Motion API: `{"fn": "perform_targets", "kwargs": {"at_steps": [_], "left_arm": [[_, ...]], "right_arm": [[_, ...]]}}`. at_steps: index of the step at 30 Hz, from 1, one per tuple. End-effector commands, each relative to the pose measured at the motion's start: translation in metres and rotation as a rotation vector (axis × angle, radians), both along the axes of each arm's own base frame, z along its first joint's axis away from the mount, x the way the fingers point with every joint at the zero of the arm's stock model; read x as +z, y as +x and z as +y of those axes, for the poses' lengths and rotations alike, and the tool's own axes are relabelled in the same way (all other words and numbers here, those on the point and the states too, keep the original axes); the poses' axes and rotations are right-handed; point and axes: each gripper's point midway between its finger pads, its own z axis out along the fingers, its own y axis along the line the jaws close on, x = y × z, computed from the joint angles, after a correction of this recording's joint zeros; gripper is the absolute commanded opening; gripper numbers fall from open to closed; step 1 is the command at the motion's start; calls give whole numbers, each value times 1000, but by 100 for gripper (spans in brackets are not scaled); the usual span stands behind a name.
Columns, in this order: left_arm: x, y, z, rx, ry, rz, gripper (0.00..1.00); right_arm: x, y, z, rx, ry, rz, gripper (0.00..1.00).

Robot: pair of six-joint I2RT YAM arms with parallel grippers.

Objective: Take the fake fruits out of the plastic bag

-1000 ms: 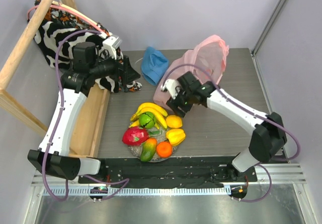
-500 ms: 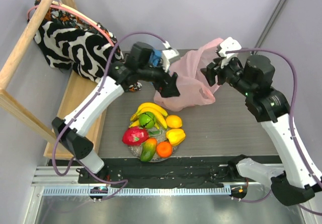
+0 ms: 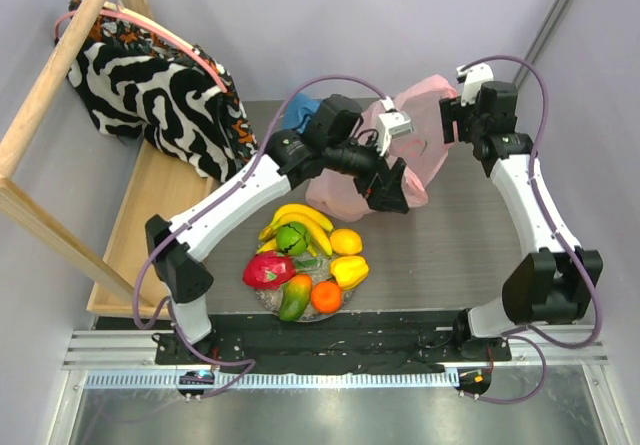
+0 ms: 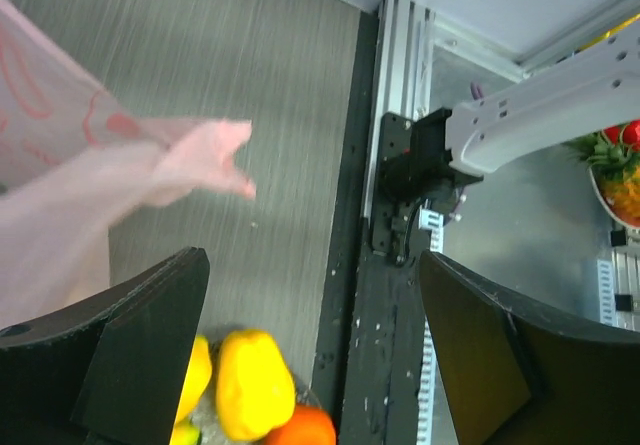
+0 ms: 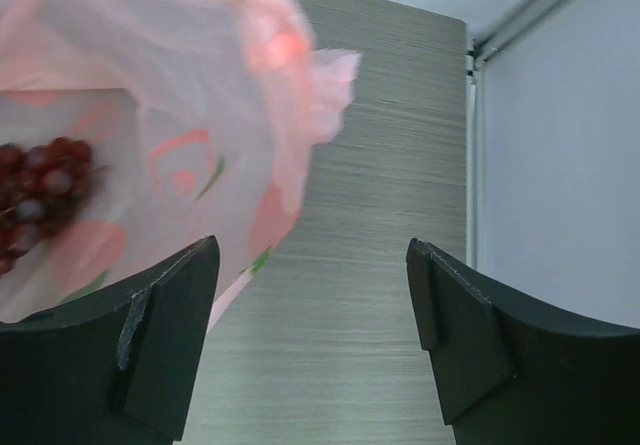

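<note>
The pink plastic bag (image 3: 425, 115) lies crumpled at the back middle of the table. Dark grapes (image 5: 40, 190) show through the plastic bag (image 5: 150, 95) in the right wrist view. My left gripper (image 3: 392, 190) hovers over the bag's front edge, open and empty; its wrist view shows the left gripper (image 4: 310, 265) above the yellow pepper (image 4: 255, 395) and orange (image 4: 305, 430). Beside the bag's back right corner, my right gripper (image 3: 450, 125) is open with bare table between the fingers of the right gripper (image 5: 311, 250). Banana (image 3: 300, 217), green apple (image 3: 291, 237), lemon (image 3: 346, 241), dragon fruit (image 3: 268, 269) and mango (image 3: 294, 298) sit on a plate.
A blue cloth (image 3: 298, 110) lies behind the left arm. Black-and-white fabric (image 3: 160, 75) hangs over a wooden rack (image 3: 140, 225) on the left. A black rail (image 3: 330, 330) runs along the near edge, just below the plate.
The left arm has swung from the patterned fabric across to the bag's front. The right arm has risen from beside the plate to the bag's back right. The bag has shifted.
</note>
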Motion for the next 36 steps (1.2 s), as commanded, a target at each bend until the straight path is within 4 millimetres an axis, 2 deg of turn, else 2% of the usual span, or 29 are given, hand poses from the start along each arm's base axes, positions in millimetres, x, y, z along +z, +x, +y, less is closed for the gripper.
{"fn": "perform_targets", "kwargs": {"at_steps": [1, 2, 3, 5, 6, 8, 9, 11, 12, 13, 14, 16, 17, 18, 19, 20, 21, 22, 23, 24, 26, 27, 29, 30, 32, 33, 34, 35, 36], "left_arm": [[25, 9, -40, 95, -87, -14, 93], [16, 17, -50, 144, -68, 3, 94], [19, 21, -57, 182, -75, -8, 95], [8, 46, -69, 314, -62, -2, 95], [18, 52, -75, 347, -86, -14, 96], [19, 77, -83, 459, -95, -64, 93], [18, 81, -86, 493, -87, -94, 77], [19, 104, -78, 615, -68, -167, 58], [15, 110, -76, 634, -45, -206, 16], [14, 116, -69, 671, -27, -231, 3], [11, 123, -61, 711, 0, -267, 0], [19, 124, -50, 696, 16, -323, 0], [17, 129, -44, 694, 26, -329, 0], [26, 129, -37, 686, 23, -358, 0], [31, 132, -33, 687, 19, -376, 0], [39, 139, -26, 699, 14, -396, 0], [48, 143, -22, 700, 2, -424, 0], [58, 147, -16, 692, 1, -478, 0], [75, 153, -9, 700, -20, -521, 0], [88, 156, -5, 708, -44, -547, 0], [119, 162, 8, 693, -63, -671, 0], [126, 160, 10, 678, -68, -697, 0], [135, 142, 8, 556, -78, -749, 0], [128, 133, 10, 510, -50, -738, 0], [108, 107, 5, 390, -25, -689, 0], [91, 97, 7, 352, 22, -656, 0], [60, 87, 6, 300, 84, -612, 0], [53, 67, 5, 239, 93, -596, 0], [35, 54, 8, 195, 136, -565, 0]], "right_arm": [[58, 39, -30, -52, -22, -185, 83], [57, 46, -31, -36, -20, -190, 83], [43, 57, -32, -17, -8, -166, 83], [42, 73, -25, 33, 20, -197, 83], [32, 82, -18, 76, 37, -193, 83], [27, 99, -14, 96, 44, -236, 83], [25, 106, -15, 92, 53, -243, 82], [15, 125, -13, 85, 98, -232, 71], [16, 130, -7, 115, 124, -233, 65], [22, 133, -2, 137, 140, -248, 58], [25, 133, 2, 157, 149, -252, 43], [49, 135, 1, 157, 167, -312, 31], [57, 136, -2, 148, 178, -329, 21], [77, 137, -7, 136, 187, -371, 17], [88, 138, -13, 125, 207, -393, 15], [99, 139, -28, 90, 240, -418, 12], [126, 137, -37, 74, 248, -473, 6], [139, 136, -47, 49, 254, -505, 1], [154, 131, -67, 7, 277, -541, 1], [176, 126, -76, -3, 278, -587, 1], [196, 115, -92, -18, 296, -628, 1], [211, 102, -107, -34, 295, -656, 1], [216, 88, -108, -12, 296, -643, 1], [210, 71, -111, -24, 288, -609, 1], [185, 53, -106, -26, 295, -524, 1], [166, 30, -98, -24, 301, -476, 1], [145, 17, -95, -31, 292, -420, 1], [130, 1, -89, -32, 289, -383, 1], [79, -14, -83, -44, 313, -272, 1]]}}
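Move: The plastic bag's near right-hand edge hangs about 8 cm ahead of the left hand, 8 cm to its right and 3 cm lower. Its far right rim is some 13 cm ahead of the right hand, 1 cm to its left and 4 cm lower; the grapes inside the bag lie roughly 20 cm left of the right hand, 3 cm ahead and 20 cm down. Below the left hand by about 26 cm, the yellow pepper sits 6 cm left and 3 cm back, the lemon 8 cm left and 6 cm ahead. The bag's near edge is pinched by the left hand, which reaches about 8 cm right and forward, turning some 30 degrees counter-clockwise, shuts, then carries it farther forward and up before easing back. Its far rim is pinched by the right hand, which goes 13 cm forward and slightly down, closes, then hauls up some 20 cm and to the right, drawing back last as the fingers tip upward. ##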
